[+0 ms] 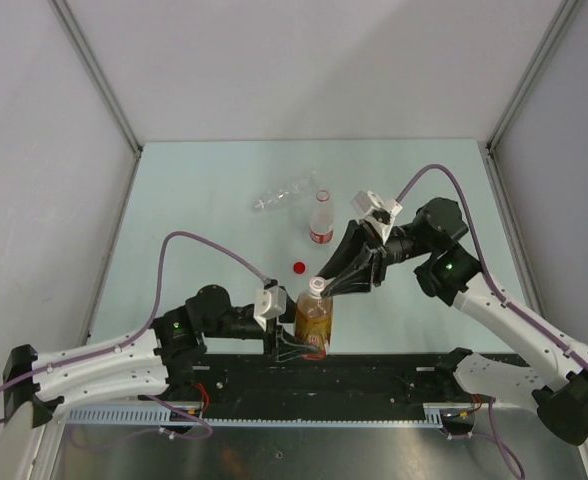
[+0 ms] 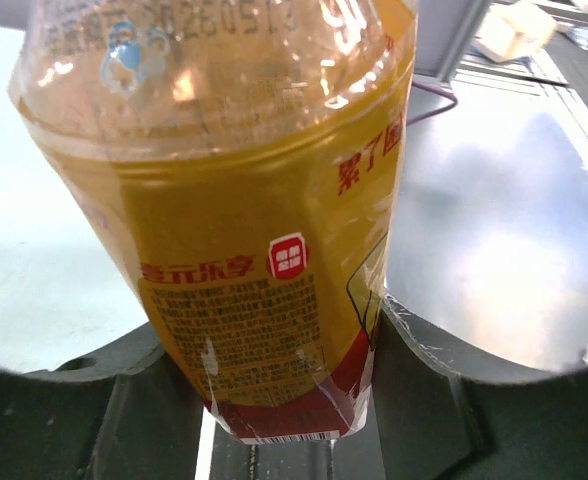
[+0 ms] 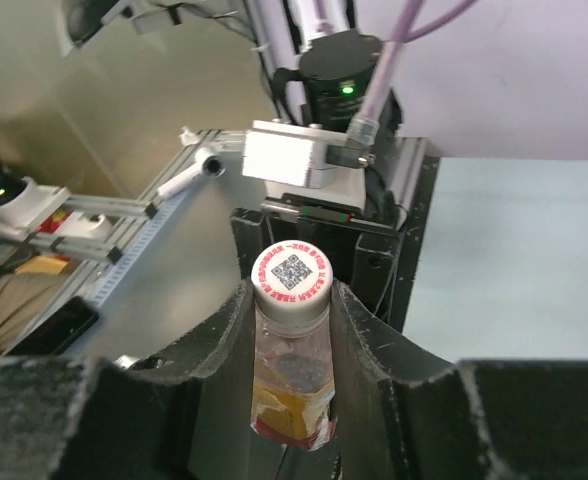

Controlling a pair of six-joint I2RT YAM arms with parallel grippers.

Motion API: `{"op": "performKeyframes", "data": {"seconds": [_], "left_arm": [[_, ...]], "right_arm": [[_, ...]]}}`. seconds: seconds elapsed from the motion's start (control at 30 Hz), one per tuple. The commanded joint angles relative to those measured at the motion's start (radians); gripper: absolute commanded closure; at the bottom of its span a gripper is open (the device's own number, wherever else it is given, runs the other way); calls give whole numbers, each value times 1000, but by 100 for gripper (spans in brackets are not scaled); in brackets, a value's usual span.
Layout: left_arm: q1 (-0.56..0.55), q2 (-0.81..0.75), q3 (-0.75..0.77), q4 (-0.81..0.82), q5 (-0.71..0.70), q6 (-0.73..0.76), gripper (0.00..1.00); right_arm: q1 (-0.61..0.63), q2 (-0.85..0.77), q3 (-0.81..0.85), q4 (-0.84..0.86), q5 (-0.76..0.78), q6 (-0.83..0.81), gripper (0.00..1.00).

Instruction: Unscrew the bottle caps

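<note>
The amber-liquid bottle is held upright well above the table's front edge, and my left gripper is shut on its lower labelled body. Its white cap has a printed code on top. My right gripper is shut on the sides of that cap from above right, and in the top view it sits at the cap. A loose red cap lies on the table behind. The red-label bottle stands upright with no cap. The clear crinkled bottle lies on its side.
A black rail runs along the near edge just in front of the held bottle. Grey walls with metal frame posts close in the pale green table on the left, back and right.
</note>
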Motion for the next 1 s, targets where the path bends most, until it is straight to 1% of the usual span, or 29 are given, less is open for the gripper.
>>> {"op": "performKeyframes", "data": {"seconds": [0.0, 0.07, 0.23, 0.3, 0.37, 0.47, 0.63, 0.97], "left_arm": [[-18, 20, 14, 102, 282, 67, 100], [-18, 39, 28, 105, 336, 75, 100], [-14, 88, 73, 120, 530, 96, 100], [-12, 103, 87, 124, 578, 96, 100], [-10, 111, 93, 125, 591, 91, 100], [-9, 115, 87, 126, 565, 80, 100], [-7, 91, 57, 126, 460, 63, 100], [-5, -34, -25, 125, 214, 43, 100]], "right_arm": [[-13, -18, -1, 135, -70, 29, 91], [-13, -32, 0, 144, -82, 34, 90], [-15, -52, -1, 175, -111, 43, 88], [-14, -50, -1, 181, -115, 44, 87], [-15, -46, -1, 179, -113, 45, 86], [-13, -38, 0, 164, -108, 41, 82], [-19, -30, 0, 145, -87, 32, 79], [-52, -45, 0, 10, 73, -65, 79]]}}
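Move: The white cap of the amber bottle sits pinched in the right hand's fingers. From the left hand, which grips the bottle low down, that cap lies about 13 cm above, some 4 cm ahead and 2 cm to the right. The bottle's middle is roughly 9 cm below the right hand and 3 cm back. On the table, 36 cm below the right hand, the loose red cap lies about 29 cm ahead and 4 cm left; the opened red-label bottle stands about 10 cm beyond that red cap and 7 cm to its right. Back towards the base both hands go at first, the left carrying the gripped bottle about 7 cm while turning clockwise nearly 30 degrees, the right following about 4 cm with the cap. The right then reverses forward to about where it began, pulling the cap away from the neck; the left eases forward a little afterwards and turns partly back. Both grips stay closed on their parts. ##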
